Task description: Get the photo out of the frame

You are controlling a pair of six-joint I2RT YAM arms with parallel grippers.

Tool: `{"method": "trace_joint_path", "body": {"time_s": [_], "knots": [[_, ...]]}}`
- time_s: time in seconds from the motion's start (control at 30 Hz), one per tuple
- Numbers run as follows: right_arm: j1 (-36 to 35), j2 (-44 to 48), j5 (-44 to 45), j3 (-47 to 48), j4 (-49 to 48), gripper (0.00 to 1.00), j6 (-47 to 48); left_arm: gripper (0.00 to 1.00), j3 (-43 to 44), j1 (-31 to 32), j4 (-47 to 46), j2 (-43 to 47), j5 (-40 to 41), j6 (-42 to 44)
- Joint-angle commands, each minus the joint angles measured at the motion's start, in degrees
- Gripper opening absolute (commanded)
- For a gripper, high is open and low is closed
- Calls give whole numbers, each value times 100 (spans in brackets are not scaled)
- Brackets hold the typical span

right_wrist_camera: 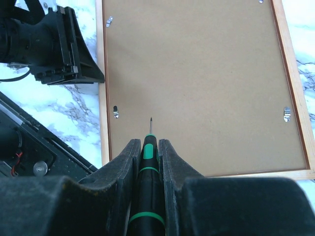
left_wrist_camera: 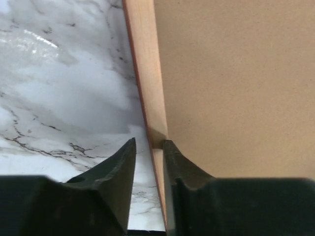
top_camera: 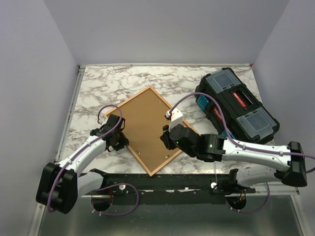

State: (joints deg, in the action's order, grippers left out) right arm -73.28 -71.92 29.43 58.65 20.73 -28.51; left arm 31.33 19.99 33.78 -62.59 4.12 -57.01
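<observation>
The light wood frame (top_camera: 136,96) lies face down on the marble table, its brown back board (top_camera: 145,125) up. The photo is hidden under the board. My left gripper (top_camera: 117,140) is at the frame's left rail. In the left wrist view its jaws (left_wrist_camera: 148,143) stand slightly apart astride the rail (left_wrist_camera: 146,59), with marble showing between the left finger and the wood. My right gripper (top_camera: 166,138) is shut on a black and green screwdriver (right_wrist_camera: 148,162). The screwdriver's tip hangs over the board (right_wrist_camera: 197,83), near a small metal clip (right_wrist_camera: 115,112).
A black toolbox (top_camera: 236,105) with clear lid compartments stands at the back right. More metal clips (right_wrist_camera: 287,114) sit along the board's edges. The left gripper (right_wrist_camera: 59,44) shows beside the frame in the right wrist view. Grey walls enclose the table.
</observation>
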Motion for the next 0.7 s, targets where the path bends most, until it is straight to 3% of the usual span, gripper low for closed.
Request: {"method": "trace_joint_path", "body": {"time_s": [0.0, 0.03, 0.2, 0.47, 0.63, 0.67], "knots": [[7, 368, 306, -188, 207, 1, -174, 22, 102, -63, -283, -327, 271, 396], [12, 418, 309, -219, 220, 1, -181, 15, 145, -65, -329, -384, 265, 523], [7, 569, 371, -315, 290, 1, -207, 0, 489, -228, -183, -567, 198, 1322], [8, 784, 450, -533, 266, 1, -217, 0, 1141, -781, 393, -729, 132, 2624], [9, 871, 449, -590, 265, 1, -244, 0, 1200, -979, 578, -344, -296, 2332], [7, 910, 467, -604, 265, 1, -257, 9, 1112, -969, 585, -203, -484, 2177]]}}
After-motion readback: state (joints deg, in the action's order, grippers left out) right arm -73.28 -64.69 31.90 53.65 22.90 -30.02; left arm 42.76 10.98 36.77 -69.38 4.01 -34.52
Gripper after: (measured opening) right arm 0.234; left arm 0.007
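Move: The frame's left rail, face down with the backing board up, lies right at the left fingertips, barely 1 cm below. One metal clip sits about 9 cm ahead and 2 cm left, another some 3 cm back and 6 cm right; the backing's middle is about 7 cm ahead and 12 cm right. From the right hand, holding the screwdriver, that rail spot lies some 17 cm left, 1 cm ahead, 16 cm below. The frame's left rail, with a left fingertip against it at first, is left behind: the left hand slides about 2 cm forward while its fingers shut, then swings forward, left and up off the rail, some 6 cm in all, turning clockwise roughly 10 degrees. The right hand keeps the screwdriver and draws about 3 cm to the right over the backing, away from the left hand. ##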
